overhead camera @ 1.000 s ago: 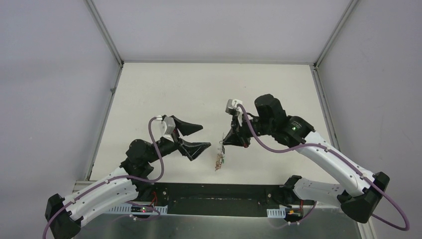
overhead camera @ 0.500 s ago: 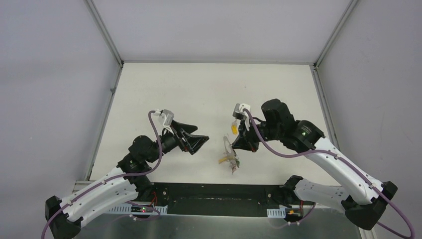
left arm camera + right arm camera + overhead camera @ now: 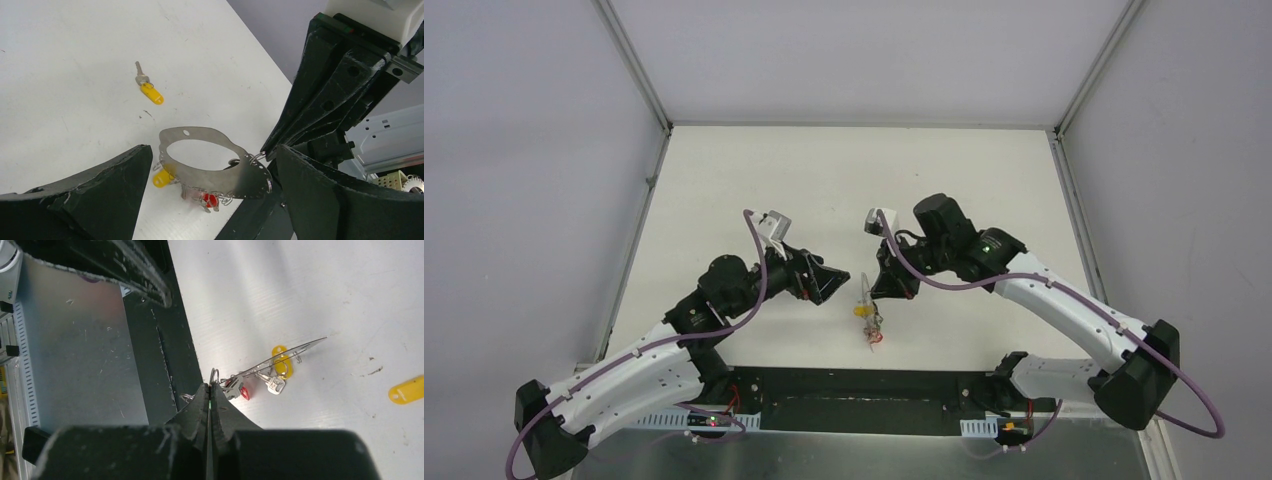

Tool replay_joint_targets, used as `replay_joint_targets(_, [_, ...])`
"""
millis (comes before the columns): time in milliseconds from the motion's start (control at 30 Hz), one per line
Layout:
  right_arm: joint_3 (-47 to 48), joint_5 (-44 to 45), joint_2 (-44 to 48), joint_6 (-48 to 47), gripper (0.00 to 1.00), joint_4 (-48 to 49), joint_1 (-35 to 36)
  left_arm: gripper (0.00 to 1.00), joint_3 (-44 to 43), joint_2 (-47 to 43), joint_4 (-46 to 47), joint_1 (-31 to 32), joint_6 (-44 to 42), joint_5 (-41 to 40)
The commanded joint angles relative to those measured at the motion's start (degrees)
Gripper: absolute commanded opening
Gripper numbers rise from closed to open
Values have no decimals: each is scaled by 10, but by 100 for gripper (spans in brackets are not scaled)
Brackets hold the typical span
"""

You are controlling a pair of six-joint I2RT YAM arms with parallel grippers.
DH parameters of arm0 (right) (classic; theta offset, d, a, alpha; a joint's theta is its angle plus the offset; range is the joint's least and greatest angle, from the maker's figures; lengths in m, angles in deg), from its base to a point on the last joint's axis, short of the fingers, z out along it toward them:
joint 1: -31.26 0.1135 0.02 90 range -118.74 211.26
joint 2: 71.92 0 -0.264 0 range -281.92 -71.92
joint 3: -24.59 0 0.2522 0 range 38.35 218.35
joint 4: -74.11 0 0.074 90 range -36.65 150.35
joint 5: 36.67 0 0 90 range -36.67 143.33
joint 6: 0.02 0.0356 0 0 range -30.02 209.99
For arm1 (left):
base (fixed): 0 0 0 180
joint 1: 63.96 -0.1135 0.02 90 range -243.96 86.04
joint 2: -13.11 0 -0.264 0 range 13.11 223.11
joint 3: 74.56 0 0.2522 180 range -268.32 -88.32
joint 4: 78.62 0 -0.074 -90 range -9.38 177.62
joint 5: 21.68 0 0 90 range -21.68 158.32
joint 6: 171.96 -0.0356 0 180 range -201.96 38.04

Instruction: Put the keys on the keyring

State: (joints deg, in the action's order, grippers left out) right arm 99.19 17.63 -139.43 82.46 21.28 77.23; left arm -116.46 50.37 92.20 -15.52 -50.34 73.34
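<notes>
The keyring (image 3: 200,175) is a flat grey oval loop, hanging tilted just above the table. Keys with a yellow tag (image 3: 162,177) and a red tag (image 3: 210,200) dangle from it. In the top view the bunch (image 3: 871,325) hangs below my right gripper (image 3: 879,290). My right gripper (image 3: 209,386) is shut on a green tag whose small ring links to the keyring's end; the loop (image 3: 280,354) shows edge-on. My left gripper (image 3: 212,150) is open, its fingertips just short of the keyring and not touching it. A loose key with a yellow tag (image 3: 147,90) lies on the table beyond.
The white table (image 3: 754,190) ends at a black strip and metal plate (image 3: 75,365) near the arm bases. Grey walls (image 3: 534,200) and frame rails close in the sides and back. The loose yellow tag (image 3: 409,390) lies to the right of the bunch.
My right arm swung left, carrying the keyring and its keys. My left gripper moved down and turned near the loop, its fingers opening wider.
</notes>
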Motion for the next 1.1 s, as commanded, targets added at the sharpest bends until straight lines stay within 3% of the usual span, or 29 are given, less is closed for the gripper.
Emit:
replay_joint_targets(0, [4,-39,-21,21,0,91,3,99,-21,1,-4,5,0,21])
replay_joint_targets(500, [-26,-62,-132,145,1,282,16,99,-4,-59,-13,6,-1,8])
replay_joint_targets(633, [-32,-66,-153,175,11,331,19,99,4,-83,-17,6,-3,4])
replay_joint_targets(900, [-45,-7,-135,177,49,341,16,99,8,-97,-66,6,16,-29])
replay_joint_targets(1067, [-84,38,-88,176,63,341,3,99,9,-81,-100,6,32,-47])
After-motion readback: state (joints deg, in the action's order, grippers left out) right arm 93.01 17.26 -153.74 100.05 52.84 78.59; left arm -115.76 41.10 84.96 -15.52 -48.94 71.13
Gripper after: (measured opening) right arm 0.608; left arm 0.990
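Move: The right hand pinches the keyring by a small ring, and the keyring hangs about 9 cm below it, nearly straight under. The bare table spot for the keyring is some 4 cm ahead, 4 cm left and 19 cm below this hand. The loose yellow key lies about 18 cm ahead, 6 cm right and 19 cm down. From the empty left hand that spot is level fore and aft, some 4 cm right and 23 cm below. Carry the hanging keyring left with the right gripper about 8 cm, going forward and down some 4 cm each, while the fingertips tip up roughly 10 degrees. Near the end of the leftward sweep, open the fingers past halfway and let the keyring go. Keep the left gripper wide open beside it, easing about 2 cm left. ##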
